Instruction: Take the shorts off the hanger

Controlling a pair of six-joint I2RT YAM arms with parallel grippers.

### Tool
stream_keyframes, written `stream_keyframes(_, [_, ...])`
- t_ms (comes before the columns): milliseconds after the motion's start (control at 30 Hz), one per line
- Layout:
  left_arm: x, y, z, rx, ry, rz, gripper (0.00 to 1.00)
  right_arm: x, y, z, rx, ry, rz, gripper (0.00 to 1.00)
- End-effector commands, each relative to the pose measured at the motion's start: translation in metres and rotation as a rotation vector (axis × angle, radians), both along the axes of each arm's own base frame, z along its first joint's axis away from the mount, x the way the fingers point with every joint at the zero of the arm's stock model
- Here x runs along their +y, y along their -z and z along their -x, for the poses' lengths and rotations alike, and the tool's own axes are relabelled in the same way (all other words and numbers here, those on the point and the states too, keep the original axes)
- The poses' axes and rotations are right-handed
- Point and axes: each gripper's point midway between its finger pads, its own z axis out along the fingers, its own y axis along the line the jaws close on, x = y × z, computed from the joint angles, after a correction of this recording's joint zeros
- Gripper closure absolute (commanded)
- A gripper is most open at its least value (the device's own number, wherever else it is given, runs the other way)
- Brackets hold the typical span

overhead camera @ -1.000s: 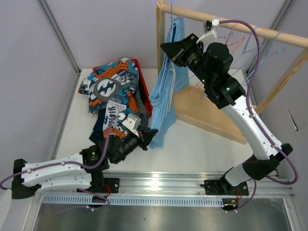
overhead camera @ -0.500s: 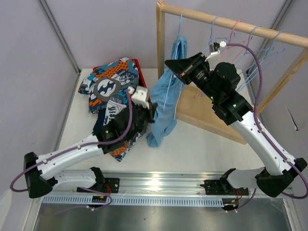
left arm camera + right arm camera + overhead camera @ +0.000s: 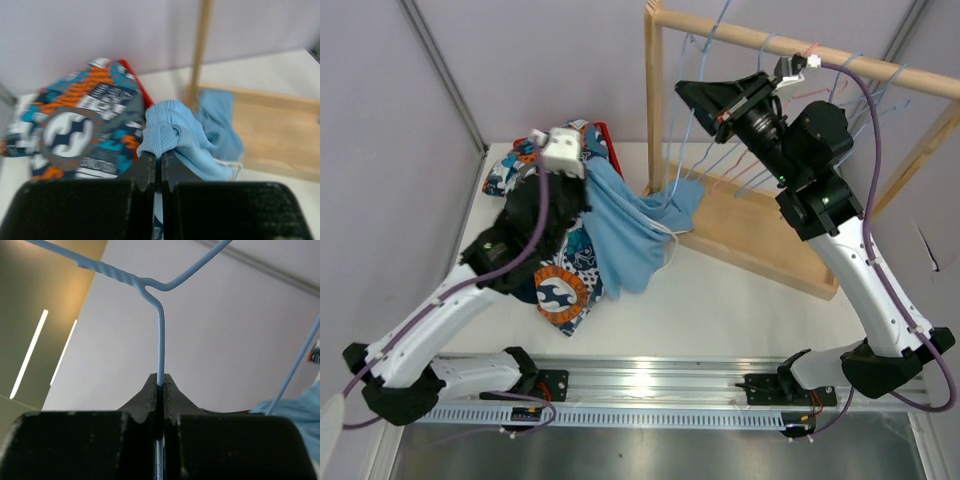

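Note:
My left gripper (image 3: 582, 192) is shut on a fold of the light blue shorts (image 3: 623, 228) and holds it raised over the clothes pile; the left wrist view shows the jaws (image 3: 160, 159) pinching the mesh fabric (image 3: 172, 131). The shorts stretch from there to the rack's wooden base, with a white edge trailing. My right gripper (image 3: 683, 91) is shut on a blue wire hanger (image 3: 688, 150), high beside the rack post; in the right wrist view (image 3: 161, 383) the jaws clamp one side wire of the hanger. The orange, blue and white patterned shorts (image 3: 560, 290) lie under my left arm.
A wooden rack (image 3: 652, 100) with a top rail (image 3: 880, 72) carries several more wire hangers (image 3: 840, 95). Its wooden base (image 3: 760, 235) lies at the back right. A red bin (image 3: 607, 137) sits behind the clothes pile. Grey walls close in the back and left.
My left gripper has swung up and back-left, dragging the light blue shorts away from the hanger. My right gripper has lifted the hanger higher toward the rail.

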Motion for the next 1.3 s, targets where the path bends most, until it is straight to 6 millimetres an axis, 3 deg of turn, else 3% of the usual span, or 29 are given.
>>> stream_keyframes(0, [0.09, -0.094, 0.017, -0.165, -0.21, 0.048, 1.0, -0.016, -0.015, -0.024, -0.041, 0.048, -0.012, 1.0])
stream_keyframes(100, [0.122, -0.137, 0.009, -0.212, -0.303, 0.029, 1.0, -0.022, -0.008, -0.046, -0.024, 0.078, -0.018, 1.0])
stream_keyframes(133, [0.116, -0.12, -0.014, -0.147, -0.314, -0.028, 1.0, -0.022, -0.007, -0.05, -0.017, 0.081, -0.024, 1.0])
stream_keyframes(167, [0.119, -0.12, -0.024, -0.132, -0.325, -0.039, 1.0, -0.023, -0.004, -0.055, -0.011, 0.088, -0.022, 1.0])
stream_keyframes(200, [0.135, -0.143, -0.031, -0.167, -0.362, 0.009, 1.0, -0.022, 0.0, -0.061, -0.002, 0.088, -0.02, 1.0])
stream_keyframes(233, [0.131, -0.124, -0.059, -0.099, -0.371, -0.022, 1.0, -0.021, 0.002, -0.064, 0.007, 0.084, -0.023, 1.0])
stream_keyframes(267, [0.136, -0.116, -0.073, -0.068, -0.385, -0.029, 1.0, -0.023, 0.004, -0.067, 0.008, 0.088, -0.019, 1.0])
stream_keyframes(300, [0.153, -0.133, -0.082, -0.096, -0.428, 0.038, 1.0, -0.021, 0.009, -0.072, 0.018, 0.087, -0.012, 1.0])
stream_keyframes(333, [0.146, -0.109, -0.115, -0.036, -0.404, 0.022, 1.0, -0.02, 0.01, -0.072, 0.022, 0.082, -0.011, 1.0])
stream_keyframes(400, [0.155, -0.098, -0.147, -0.01, -0.412, 0.041, 1.0, -0.023, 0.013, -0.078, 0.027, 0.089, -0.005, 1.0])
stream_keyframes(433, [0.152, -0.111, -0.158, -0.037, -0.382, 0.066, 1.0, -0.023, 0.014, -0.079, 0.029, 0.085, -0.005, 1.0])
stream_keyframes(467, [0.155, -0.06, -0.196, 0.088, -0.394, 0.031, 1.0, -0.024, 0.015, -0.08, 0.031, 0.088, -0.004, 1.0])
stream_keyframes(533, [0.152, -0.041, -0.223, 0.135, -0.365, 0.071, 0.99, -0.028, 0.016, -0.083, 0.033, 0.098, -0.001, 1.0])
stream_keyframes(567, [0.157, 0.002, -0.248, 0.221, -0.371, 0.069, 0.86, -0.03, 0.017, -0.085, 0.035, 0.102, -0.002, 1.0])
stream_keyframes(600, [0.154, 0.025, -0.258, 0.268, -0.366, 0.096, 0.65, -0.032, 0.017, -0.085, 0.036, 0.106, -0.003, 1.0])
stream_keyframes(633, [0.155, 0.052, -0.266, 0.327, -0.367, 0.1, 0.36, -0.032, 0.018, -0.085, 0.041, 0.107, -0.004, 1.0])
stream_keyframes(667, [0.155, 0.099, -0.274, 0.436, -0.372, 0.105, 0.01, -0.032, 0.023, -0.087, 0.052, 0.108, -0.001, 1.0])
stream_keyframes(767, [0.163, 0.151, -0.272, 0.572, -0.439, 0.083, 0.01, -0.032, 0.034, -0.088, 0.074, 0.112, 0.008, 1.0])
stream_keyframes(867, [0.171, 0.166, -0.252, 0.633, -0.499, 0.067, 0.01, -0.034, 0.049, -0.091, 0.107, 0.121, 0.021, 1.0])
stream_keyframes(900, [0.172, 0.134, -0.245, 0.564, -0.496, 0.095, 0.01, -0.035, 0.054, -0.091, 0.122, 0.129, 0.022, 1.0])
stream_keyframes(933, [0.171, 0.143, -0.235, 0.589, -0.496, 0.09, 0.01, -0.037, 0.055, -0.088, 0.125, 0.133, 0.021, 1.0])
stream_keyframes(1000, [0.167, 0.11, -0.227, 0.508, -0.464, 0.125, 0.01, -0.039, 0.07, -0.09, 0.158, 0.148, 0.028, 1.0])
stream_keyframes(1033, [0.165, 0.075, -0.213, 0.439, -0.447, 0.145, 0.01, -0.04, 0.073, -0.089, 0.166, 0.151, 0.025, 1.0])
stream_keyframes(1100, [0.166, 0.066, -0.196, 0.426, -0.442, 0.136, 0.01, -0.044, 0.078, -0.085, 0.178, 0.158, 0.026, 0.95])
stream_keyframes(1133, [0.167, 0.047, -0.182, 0.392, -0.437, 0.148, 0.01, -0.044, 0.079, -0.083, 0.181, 0.157, 0.025, 0.85])
stream_keyframes(1167, [0.167, 0.042, -0.174, 0.382, -0.436, 0.152, 0.01, -0.045, 0.077, -0.079, 0.175, 0.156, 0.024, 0.49])
stream_keyframes(1233, [0.169, 0.036, -0.159, 0.372, -0.438, 0.159, 0.01, -0.045, 0.077, -0.076, 0.171, 0.154, 0.025, 0.08])
stream_keyframes(1267, [0.167, 0.015, -0.144, 0.327, -0.423, 0.177, 0.01, -0.044, 0.076, -0.073, 0.164, 0.15, 0.034, 0.01])
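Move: Ahead of the left hand, which already grips the light-blue shorts, the red bin lies about 26 cm farther out, 8 cm to the left and 32 cm below. The patterned shorts heaped on it are some 20 cm ahead, 7 cm left, 28 cm down. The right hand holds the emptied blue hanger; its free spot on the rail is roughly 12 cm ahead, 2 cm right and 6 cm above, with the next hanger 8 cm right of that spot. Swinging the blue shorts up and left about 17 cm, the left hand sweeps them forward nearly 30 cm and down over the bin, turning counter-clockwise, opens wide on the way down to let them go while tipping downward, then draws back and up empty. The right hand carries the hanger forward about 10 cm, pauses, lowers it onto the rail and opens. ##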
